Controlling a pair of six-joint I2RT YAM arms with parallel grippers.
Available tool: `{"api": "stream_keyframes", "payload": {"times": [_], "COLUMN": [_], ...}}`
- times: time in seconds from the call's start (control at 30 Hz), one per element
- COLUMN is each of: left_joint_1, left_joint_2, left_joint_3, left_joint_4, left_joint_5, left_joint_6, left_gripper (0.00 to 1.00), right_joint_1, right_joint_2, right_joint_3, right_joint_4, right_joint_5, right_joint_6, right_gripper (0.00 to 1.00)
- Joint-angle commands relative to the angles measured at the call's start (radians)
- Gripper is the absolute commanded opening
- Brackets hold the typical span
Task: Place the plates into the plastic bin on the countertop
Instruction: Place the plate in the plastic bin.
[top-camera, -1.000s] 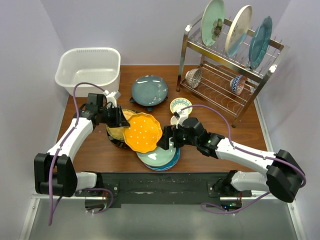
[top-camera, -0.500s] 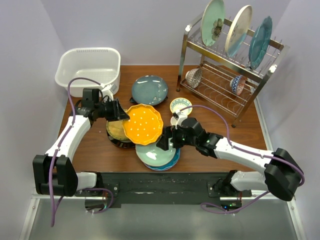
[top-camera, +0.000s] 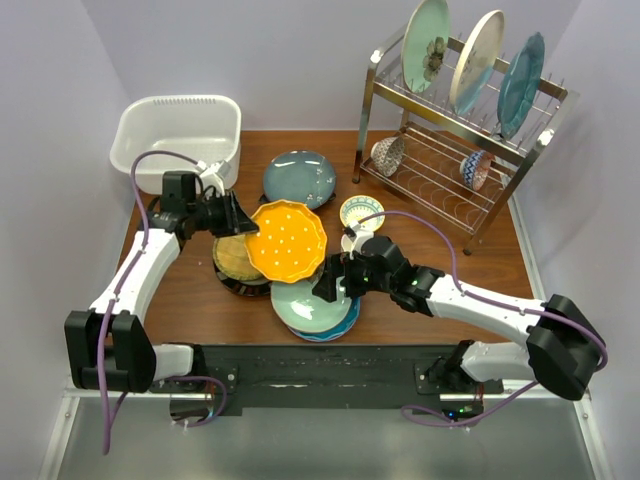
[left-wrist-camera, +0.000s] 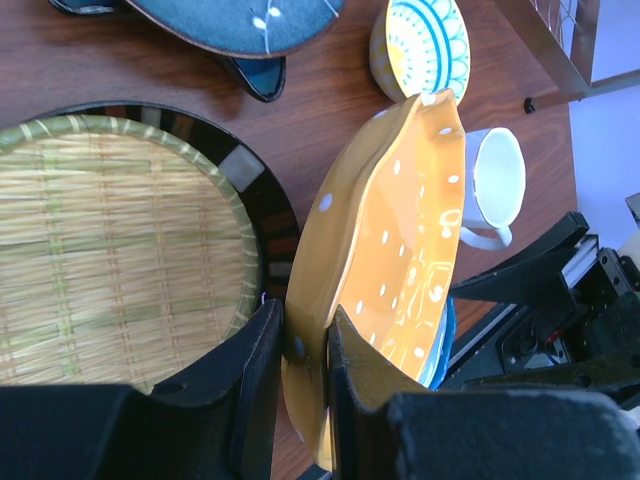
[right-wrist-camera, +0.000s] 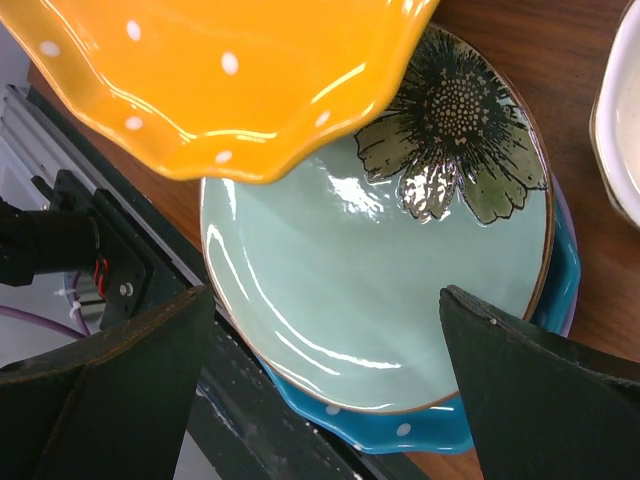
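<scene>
My left gripper (top-camera: 238, 222) (left-wrist-camera: 305, 325) is shut on the rim of the orange scalloped white-dotted plate (top-camera: 287, 240) (left-wrist-camera: 400, 250), held tilted above the table. Below it lies the black-rimmed plate with the woven centre (top-camera: 232, 268) (left-wrist-camera: 100, 240). My right gripper (top-camera: 330, 280) (right-wrist-camera: 325, 295) hangs open over the pale green floral plate (top-camera: 310, 305) (right-wrist-camera: 380, 260), which tops a stack on a blue dotted plate (right-wrist-camera: 440, 430). A dark teal plate (top-camera: 300, 178) (left-wrist-camera: 240, 15) lies further back. The white plastic bin (top-camera: 150, 165) stands at the far left of the countertop (top-camera: 480, 260).
A steel wire dish rack (top-camera: 420, 150) at the back right holds three upright plates and two small bowls. A small patterned bowl (top-camera: 361, 212) (left-wrist-camera: 425, 45) and a white mug (top-camera: 352, 240) (left-wrist-camera: 495, 190) sit between the plate stack and the rack.
My left gripper has carried the orange plate away from the near stack, up and back toward the bin side. The right arm has hardly moved.
</scene>
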Motion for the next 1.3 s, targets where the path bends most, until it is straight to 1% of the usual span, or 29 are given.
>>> {"api": "stream_keyframes", "payload": {"times": [0.0, 0.27, 0.4, 0.47, 0.5, 0.7, 0.93, 1.03, 1.17, 1.27], "left_joint_1": [0.019, 0.040, 0.057, 0.057, 0.081, 0.121, 0.164, 0.181, 0.210, 0.215], "left_joint_2": [-0.047, -0.034, -0.037, -0.038, -0.040, -0.052, -0.035, -0.031, -0.043, -0.051], "left_joint_3": [0.095, 0.120, 0.133, 0.140, 0.143, 0.159, 0.183, 0.184, 0.175, 0.176], "left_joint_4": [0.076, 0.081, 0.053, 0.046, 0.043, 0.021, 0.006, 0.015, 0.078, 0.121], "left_joint_5": [0.046, 0.035, -0.035, -0.047, -0.058, -0.112, -0.100, -0.071, -0.023, -0.026], "left_joint_6": [-0.042, -0.065, -0.071, -0.071, -0.070, -0.070, -0.062, -0.060, -0.105, -0.134], "left_gripper": [0.00, 0.00, 0.00, 0.00, 0.00, 0.00, 0.00, 0.00, 0.00, 0.00], "right_joint_1": [0.009, 0.017, 0.021, 0.021, 0.023, 0.024, 0.029, 0.032, 0.034, 0.034], "right_joint_2": [-0.002, -0.001, -0.006, -0.006, -0.006, 0.002, 0.010, 0.007, 0.011, 0.016], "right_joint_3": [0.026, 0.026, 0.024, 0.024, 0.024, 0.024, 0.027, 0.026, 0.027, 0.029], "right_joint_4": [0.013, 0.013, 0.013, 0.015, 0.016, 0.019, 0.019, 0.016, 0.016, 0.016], "right_joint_5": [-0.012, -0.012, -0.009, -0.009, -0.009, -0.010, -0.007, -0.004, -0.004, -0.004], "right_joint_6": [-0.011, -0.011, -0.011, -0.013, -0.011, -0.013, -0.014, -0.013, -0.013, -0.013], "right_gripper": [0.99, 0.99, 0.99, 0.99, 0.99, 0.99, 0.99, 0.99, 0.99, 0.99]}}
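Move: The left gripper holds the orange plate by its left edge. The plastic bin's middle is about 25 cm ahead of that hand, 19 cm to its left and some 10 cm lower. The woven mat on its dark tray is almost directly below, roughly 3 cm back and 2 cm left, and the blue-grey plate is about 16 cm ahead and 11 cm right. From the empty right hand, the bin is some 34 cm ahead and 36 cm left. Keep the orange plate pinched in the left gripper and swing it towards the plastic bin, starting with a slight lift forward, then mainly left: about 8 cm left, 4 cm forward and a little up in all. Turn the wrist some 20 degrees counter-clockwise on the way and leave the finger gap as it is. ##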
